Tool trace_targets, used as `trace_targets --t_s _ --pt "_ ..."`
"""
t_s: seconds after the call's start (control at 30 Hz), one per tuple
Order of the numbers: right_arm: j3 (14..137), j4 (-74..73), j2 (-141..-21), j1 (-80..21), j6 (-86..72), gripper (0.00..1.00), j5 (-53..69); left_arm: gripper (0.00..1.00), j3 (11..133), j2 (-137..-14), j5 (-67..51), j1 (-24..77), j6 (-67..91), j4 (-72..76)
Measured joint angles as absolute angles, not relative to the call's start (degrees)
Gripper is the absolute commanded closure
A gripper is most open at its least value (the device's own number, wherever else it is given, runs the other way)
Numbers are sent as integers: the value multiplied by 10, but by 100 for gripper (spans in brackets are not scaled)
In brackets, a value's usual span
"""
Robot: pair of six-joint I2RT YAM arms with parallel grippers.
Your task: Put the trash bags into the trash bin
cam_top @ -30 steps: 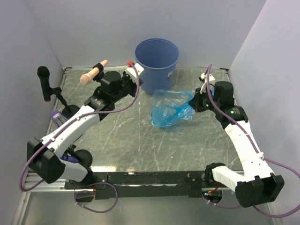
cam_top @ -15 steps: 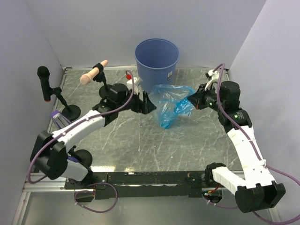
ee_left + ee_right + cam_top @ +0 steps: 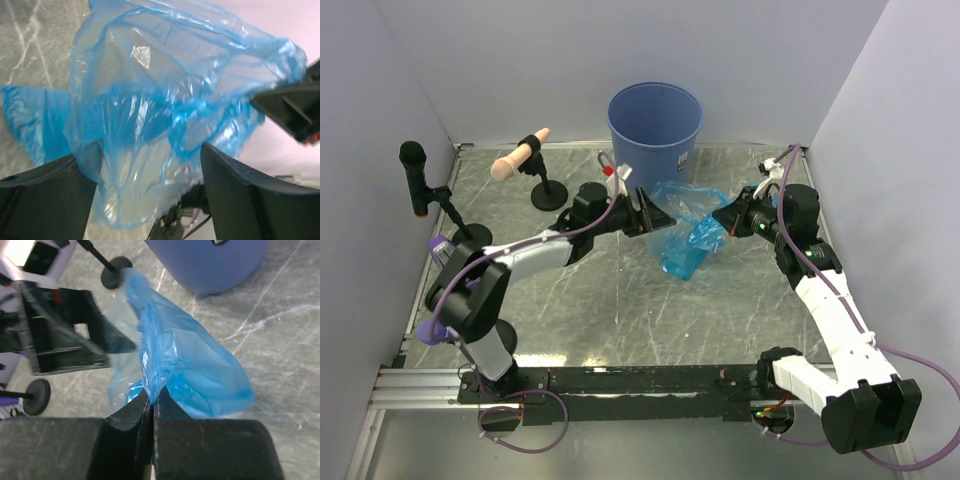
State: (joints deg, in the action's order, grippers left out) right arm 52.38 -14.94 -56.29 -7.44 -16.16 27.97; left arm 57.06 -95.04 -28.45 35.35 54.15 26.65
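A thin translucent blue trash bag hangs above the table just in front of the trash bin, a round blue bucket at the back. My right gripper is shut on the bag's right edge; in the right wrist view the trash bag film is pinched between the closed jaws of the right gripper. My left gripper is open at the bag's left edge. In the left wrist view the trash bag billows between the wide-apart fingers of the left gripper.
At the left stand a black microphone on a stand and a second stand holding a beige handle, its round base close behind my left arm. Grey walls close in the table on three sides.
My left arm has swung right from beside the bin to the bag and its gripper has opened. The right gripper has stayed shut on the bag and barely moved.
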Motion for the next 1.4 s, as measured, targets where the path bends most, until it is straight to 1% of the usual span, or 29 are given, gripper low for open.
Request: trace_targets --t_s 0.07,0.1,0.17,0.2,0.43,0.47,0.5,0.57,0.6,0.73,0.77,0.8,1.03,1.23,1.4 --pt "523 -136 -566 -74 -172 100 279 43 596 -975 -285 356 553 263" --pt "523 -128 -567 -74 -176 100 278 53 606 -985 -285 357 557 261" --pt "523 -121 -567 -74 -179 100 276 93 618 -992 -284 358 559 246" --pt "523 -119 -567 -74 -179 100 273 99 622 -993 -282 358 553 234" --pt "524 -159 -539 -71 -120 100 227 99 689 -983 -275 334 437 130" --pt "523 -171 -527 -71 -103 97 218 99 696 -977 -272 325 412 110" --pt "523 -181 -519 -71 -91 89 215 99 701 -971 -271 317 392 95" --pt "524 -206 -501 -71 -56 68 221 99 721 -957 -274 301 340 62" --pt "524 -221 -494 -71 -36 54 230 99 734 -951 -279 293 312 48" --pt "524 -255 -489 -71 5 20 263 99 780 -933 -324 291 231 10" --pt "526 -258 -490 -71 13 8 267 99 790 -928 -336 296 212 -1" --pt "533 -263 -493 -71 20 1 269 99 797 -925 -346 301 198 -12" --pt "612 -247 -543 -74 45 1 302 99 812 -899 -385 336 143 -59" --pt "573 -232 -544 -122 55 1 322 99 821 -884 -397 336 142 -73" --pt "538 -219 -545 -160 85 1 320 99 829 -866 -432 336 141 -83"
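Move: The right fingers hold the trash bag by its edge, its middle about 5 cm to their left, 1 cm ahead and 10 cm below. From the open left hand, the bag's middle is about 8 cm to its right, 2 cm back and 6 cm lower. The bin stands some 18 cm straight ahead of the left hand, its middle about 7 cm lower; the blue bag roll lies 14 cm ahead, 27 cm right and 19 cm below. The left hand edges about 1 cm right and shuts its fingers on the trash bag's near edge, carries it some 5 cm forward and left, then draws it back and up to finish about 13 cm higher, the fingers tipping upward some 35 degrees and turning clockwise, still pinching. Meanwhile the right hand, keeping its hold at first, shifts a few centimetres right and back, opens wide and lets go of the bag, rises briefly, then swings about 5 cm left, back and down with its open fingers towards the hanging film. ##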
